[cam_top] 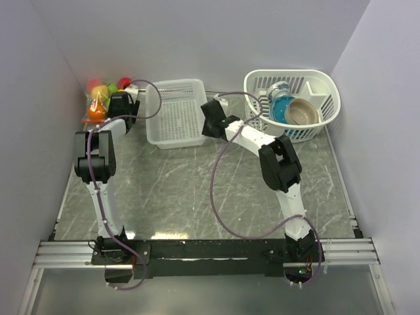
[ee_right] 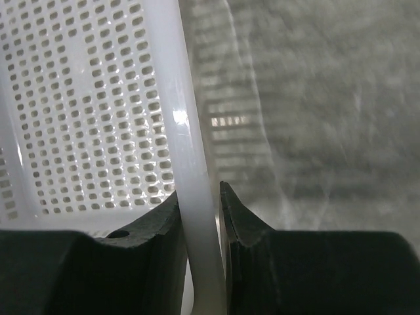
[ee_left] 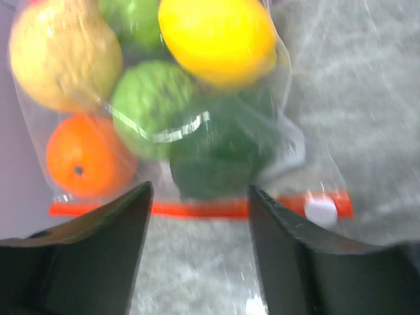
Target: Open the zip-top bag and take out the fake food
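Observation:
The zip-top bag lies in the far left corner against the wall, its orange-red zip strip closed with a white slider. Inside is the fake food: a yellow fruit, a peach one, a green one, an orange one and a dark green one. My left gripper is open and empty, its jaws standing just short of the zip strip. My right gripper is shut on the right rim of the white perforated basket.
The rectangular white basket stands at the back centre. A round white slotted basket at the back right holds a blue dish and a tan dish. Walls close in on the left, back and right.

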Controlling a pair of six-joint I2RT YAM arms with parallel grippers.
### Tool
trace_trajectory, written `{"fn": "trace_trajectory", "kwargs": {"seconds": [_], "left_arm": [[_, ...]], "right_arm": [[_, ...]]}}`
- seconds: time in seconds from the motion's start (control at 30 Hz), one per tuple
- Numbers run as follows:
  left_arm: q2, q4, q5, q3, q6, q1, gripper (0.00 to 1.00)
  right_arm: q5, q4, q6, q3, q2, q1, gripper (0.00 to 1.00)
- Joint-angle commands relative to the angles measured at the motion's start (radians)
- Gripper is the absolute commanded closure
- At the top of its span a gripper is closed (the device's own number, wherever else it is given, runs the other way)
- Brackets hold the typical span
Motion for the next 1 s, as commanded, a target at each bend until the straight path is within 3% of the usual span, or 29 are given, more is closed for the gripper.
{"fn": "trace_trajectory", "kwargs": {"seconds": [0.0, 0.1, 0.43, 0.57, 0.67, 0.77, 0.8, 0.87, 0.9, 0.97], "left_arm": [[0.080, 0.036, -0.033, 0.112, 0.027, 0.001, 0.40], [0.106, 0.011, -0.023, 0.145, 0.039, 0.001, 0.54], [0.074, -0.073, 0.044, 0.093, 0.017, 0.001, 0.97], [0.041, -0.119, 0.079, 0.055, -0.010, -0.002, 0.99], [-0.036, -0.167, 0.137, 0.001, -0.052, -0.010, 0.99], [-0.151, -0.219, 0.197, -0.069, -0.082, -0.021, 0.99], [-0.183, -0.237, 0.216, -0.097, -0.088, -0.022, 0.99], [-0.287, -0.298, 0.269, -0.121, -0.113, -0.024, 0.99], [-0.323, -0.317, 0.292, -0.146, -0.121, -0.024, 0.99], [-0.431, -0.348, 0.326, -0.175, -0.127, -0.024, 0.99]], "right_arm": [[0.069, -0.061, 0.004, -0.173, -0.182, 0.006, 0.89], [0.127, -0.099, 0.042, -0.301, -0.283, 0.006, 0.94], [0.155, -0.202, 0.116, -0.745, -0.660, 0.029, 0.90], [0.151, -0.228, 0.145, -0.837, -0.806, 0.047, 0.87], [0.157, -0.244, 0.160, -0.872, -0.874, 0.069, 0.74], [0.181, -0.260, 0.159, -0.879, -0.911, 0.076, 0.48], [0.189, -0.265, 0.157, -0.875, -0.915, 0.076, 0.34], [0.210, -0.274, 0.151, -0.868, -0.928, 0.076, 0.25], [0.215, -0.276, 0.147, -0.865, -0.932, 0.075, 0.15], [0.227, -0.276, 0.134, -0.848, -0.950, 0.076, 0.08]]}}
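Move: My right hand is shut on the tray's right rim near its near corner. The tray's middle is about 9 cm ahead, 10 cm left, and its spot on the bare table some 12 cm back, 4 cm left. The dish basket is 12 cm ahead, 28 cm right. From my left hand, the bag is about 8 cm ahead, 2 cm left, its zip slider 1 cm ahead, 6 cm right, and the tray 23 cm right, just nearer me. With my right hand I keep the rim pinched and drag the tray about 22 cm back and 15 cm right, nearly level, then open wide and rise slightly. My left hand edges forward over the bag's zip edge while shutting fully, then draws back about 9 cm and to the right, dipping low before it rises. ##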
